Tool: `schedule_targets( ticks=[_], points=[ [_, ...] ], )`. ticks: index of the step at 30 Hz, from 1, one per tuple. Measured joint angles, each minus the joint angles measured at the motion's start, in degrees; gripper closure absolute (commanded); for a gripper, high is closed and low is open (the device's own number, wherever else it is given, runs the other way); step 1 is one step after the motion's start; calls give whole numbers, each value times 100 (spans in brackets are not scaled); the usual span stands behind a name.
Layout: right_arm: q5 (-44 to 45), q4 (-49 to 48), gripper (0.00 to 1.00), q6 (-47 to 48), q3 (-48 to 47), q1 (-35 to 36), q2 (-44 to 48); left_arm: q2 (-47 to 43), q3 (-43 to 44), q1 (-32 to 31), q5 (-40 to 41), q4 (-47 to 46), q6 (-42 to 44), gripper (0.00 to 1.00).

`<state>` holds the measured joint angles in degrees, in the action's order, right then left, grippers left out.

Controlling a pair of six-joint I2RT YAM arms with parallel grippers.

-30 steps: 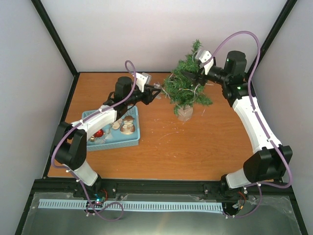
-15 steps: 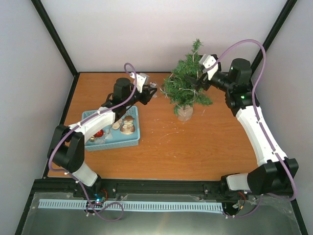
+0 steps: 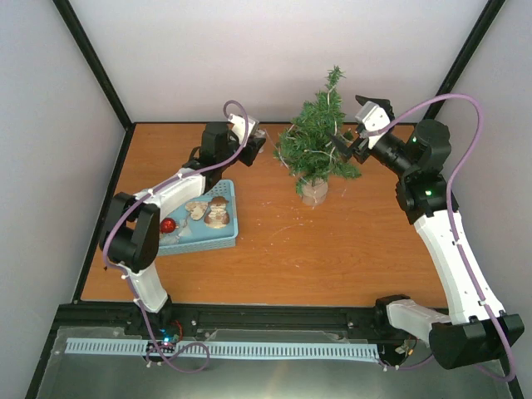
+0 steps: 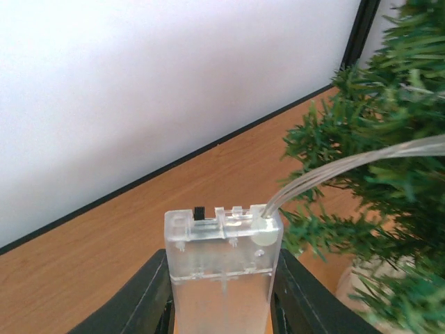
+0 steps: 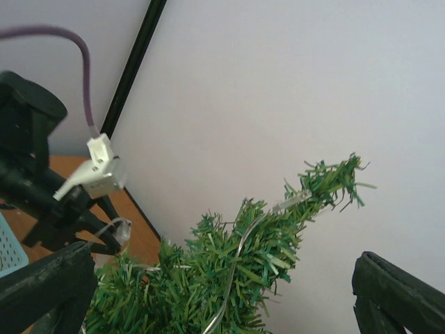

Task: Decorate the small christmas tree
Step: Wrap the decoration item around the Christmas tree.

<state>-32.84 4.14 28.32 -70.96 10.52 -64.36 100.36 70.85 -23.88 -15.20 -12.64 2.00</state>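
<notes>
The small christmas tree (image 3: 314, 145) stands on a pale round base (image 3: 314, 193) at the back of the table. A clear light wire (image 5: 240, 261) winds up through its branches to the tip. My left gripper (image 3: 256, 141) is just left of the tree, shut on a clear plastic battery box (image 4: 222, 271) whose wire (image 4: 334, 170) runs into the tree (image 4: 389, 188). My right gripper (image 3: 347, 143) hovers at the tree's right side, raised and apart from the branches. Its jaws (image 5: 222, 278) stand wide open with nothing held, and the tree (image 5: 243, 271) shows between them.
A blue basket (image 3: 229, 237) sits left of centre under my left arm, holding a red ball (image 3: 169, 225) and brownish ornaments (image 3: 212, 212). White walls and black frame posts close in the back and sides.
My right gripper has drawn back out of the branches to the right and opened wide. My left gripper has carried the battery box a little farther toward the back wall.
</notes>
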Motion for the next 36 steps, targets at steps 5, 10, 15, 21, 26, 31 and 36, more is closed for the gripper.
schedule_targets(
  ticks=[5,10,15,21,26,31,36],
  points=[
    [9,-55,0,-35,11,0,114,492,577,44,2,2,157,78],
    [26,-55,0,-35,20,0,153,826,868,52,17,-105,278,78],
    [26,-55,0,-35,20,0,181,1156,1121,55,-90,-192,334,77],
    [-2,-55,0,-42,20,0,199,1364,1128,52,-330,-715,474,77],
    [-31,-57,0,-55,20,0,245,1665,1054,52,-584,-1504,597,77],
    [-61,-55,0,-57,20,0,262,1974,874,52,-839,-2238,605,74],
    [-68,-52,0,-59,20,0,310,2249,787,52,-1071,-2857,514,75]
  ],
)
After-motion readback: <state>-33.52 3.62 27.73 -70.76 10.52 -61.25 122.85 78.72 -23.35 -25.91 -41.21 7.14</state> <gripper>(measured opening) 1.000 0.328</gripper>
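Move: The left hand already grips the clear battery box of the light string; the tree it is being taken to stands about 16 cm to its right, level with it fore and aft, the tree's middle near hand height. The pot is directly under the tree's middle, some 20 cm below the hand, and the blue basket's middle lies about 19 cm left, 10 cm back and 21 cm below. From the right hand the tree's middle is about 12 cm ahead, 6 cm left and 22 cm lower. Keeping its grip on the clear battery box, the left hand first reaches forward about 5 cm, then swings right about as far while sinking some 4 cm, bringing the box in towards the far left side of the tree with the wires trailing from it to the branches. As it swings, the wrist tips the fingers up roughly 15 degrees and turns them about 10 degrees clockwise, while the right hand, wide open and empty beside the tree's upper part, eases a couple of centimetres back and up. ##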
